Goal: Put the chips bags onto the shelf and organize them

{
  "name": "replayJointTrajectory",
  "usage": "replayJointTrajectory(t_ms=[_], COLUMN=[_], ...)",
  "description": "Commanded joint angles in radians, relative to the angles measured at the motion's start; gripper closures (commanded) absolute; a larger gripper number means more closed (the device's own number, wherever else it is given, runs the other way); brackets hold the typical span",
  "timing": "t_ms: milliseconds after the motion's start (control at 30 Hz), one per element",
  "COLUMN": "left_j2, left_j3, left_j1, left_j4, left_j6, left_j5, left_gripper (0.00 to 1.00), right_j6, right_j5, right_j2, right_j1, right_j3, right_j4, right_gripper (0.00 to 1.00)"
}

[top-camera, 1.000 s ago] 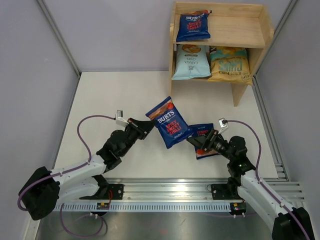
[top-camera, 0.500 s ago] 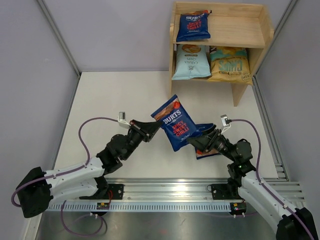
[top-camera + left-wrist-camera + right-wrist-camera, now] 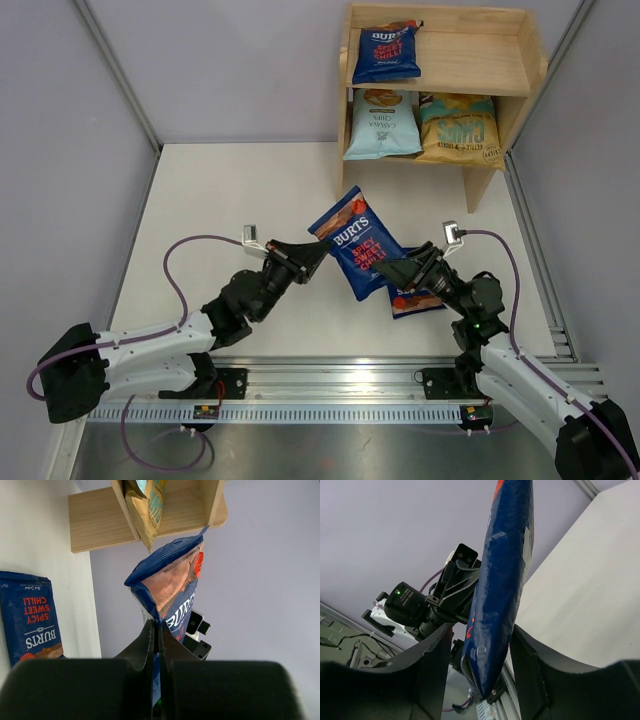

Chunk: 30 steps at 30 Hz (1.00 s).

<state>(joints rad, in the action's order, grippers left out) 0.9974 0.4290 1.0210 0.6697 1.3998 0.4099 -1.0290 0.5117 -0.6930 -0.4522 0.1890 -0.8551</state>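
My left gripper (image 3: 318, 252) (image 3: 156, 626) is shut on the edge of a dark blue Burts chips bag (image 3: 356, 243) (image 3: 171, 580) and holds it above the table. My right gripper (image 3: 386, 268) (image 3: 482, 628) straddles that bag's (image 3: 503, 575) lower end, jaws open with a gap showing on the left finger's (image 3: 436, 652) side. A second Burts bag (image 3: 416, 297) (image 3: 30, 614) lies flat on the table under the right arm. On the wooden shelf (image 3: 475, 62) (image 3: 97, 522), a third Burts bag (image 3: 386, 50) lies on the top tier. A light blue bag (image 3: 381, 125) and a yellow-gold bag (image 3: 458, 130) (image 3: 145, 510) fill the lower tier.
The white table (image 3: 230, 200) is walled by grey panels (image 3: 60, 150) on the left, back and right. The top tier's right half (image 3: 475, 50) is bare wood. A metal rail (image 3: 340, 372) runs along the near edge by the arm bases.
The left arm has carried the held bag to the right and up. The right gripper has moved up to the bag and its jaws have narrowed around the lower end.
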Motion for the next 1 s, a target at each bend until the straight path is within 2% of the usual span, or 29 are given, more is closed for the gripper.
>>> replayJointTrajectory(t_ms=[0, 100, 533, 600, 633, 733, 767, 800, 833, 867, 900, 933, 967], left_j2=[-0.019, -0.025, 0.015, 0.02, 0.018, 0.014, 0.007, -0.008, -0.023, -0.038, -0.055, -0.097, -0.111], left_j3=[0.051, 0.053, 0.082, 0.085, 0.083, 0.082, 0.085, 0.088, 0.093, 0.106, 0.117, 0.135, 0.163], left_j1=[0.007, 0.007, 0.007, 0.007, 0.007, 0.007, 0.005, 0.005, 0.005, 0.005, 0.004, 0.002, 0.001], left_j4=[0.085, 0.088, 0.142, 0.148, 0.146, 0.133, 0.117, 0.096, 0.067, -0.006, -0.063, -0.134, -0.307], left_j6=[-0.018, -0.027, -0.039, -0.042, -0.042, -0.056, -0.068, -0.09, -0.103, -0.12, -0.161, -0.183, -0.202], left_j5=[0.082, 0.095, 0.075, 0.064, 0.063, 0.06, 0.06, 0.064, 0.073, 0.085, 0.121, 0.15, 0.182], left_gripper=[1.0, 1.0, 1.0, 1.0, 1.0, 1.0, 1.0, 0.96, 0.86, 0.73, 0.51, 0.42, 0.33], right_j6=[-0.005, -0.009, -0.017, -0.016, -0.01, 0.007, 0.015, 0.035, 0.049, 0.062, 0.093, 0.107, 0.127], right_j5=[-0.035, -0.026, -0.007, -0.006, -0.012, -0.027, -0.027, -0.033, -0.036, -0.039, -0.048, -0.056, -0.07], right_j2=[0.027, 0.033, 0.021, 0.021, 0.03, 0.056, 0.061, 0.069, 0.082, 0.092, 0.098, 0.11, 0.115], right_j1=[-0.013, -0.016, -0.028, -0.028, -0.029, -0.028, -0.028, -0.028, -0.029, -0.029, -0.028, -0.028, -0.028], right_j3=[0.035, 0.038, 0.047, 0.047, 0.046, 0.053, 0.064, 0.075, 0.087, 0.117, 0.134, 0.154, 0.202], right_j4=[-0.021, 0.008, 0.036, 0.031, 0.031, 0.062, 0.077, 0.097, 0.155, 0.189, 0.223, 0.301, 0.347], right_gripper=[0.43, 0.42, 0.53, 0.59, 0.66, 0.76, 0.83, 0.84, 0.87, 0.9, 0.92, 0.92, 0.94])
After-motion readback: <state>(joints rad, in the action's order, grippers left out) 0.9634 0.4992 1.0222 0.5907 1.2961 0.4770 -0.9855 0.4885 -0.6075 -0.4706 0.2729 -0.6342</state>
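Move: Left hand has the spicy sweet chilli bag pinched by its left edge; the bag's middle lies about 6 cm to its right, level in depth and height. From the half-open right hand, whose fingers straddle the bag's near right part, that middle is some 5 cm left and 4 cm ahead, level. The other chilli bag lies flat on the table about 8 cm right of the right hand, 4 cm ahead and 25 cm below. The right fingers close from about half open to nearly shut, pinching the chilli bag's near right part while that hand stays put, bar a rise of about 1 cm at the very end. The left hand keeps its pinch as it rises roughly 3 cm, then opens past halfway and lets go of the bag's left edge. ##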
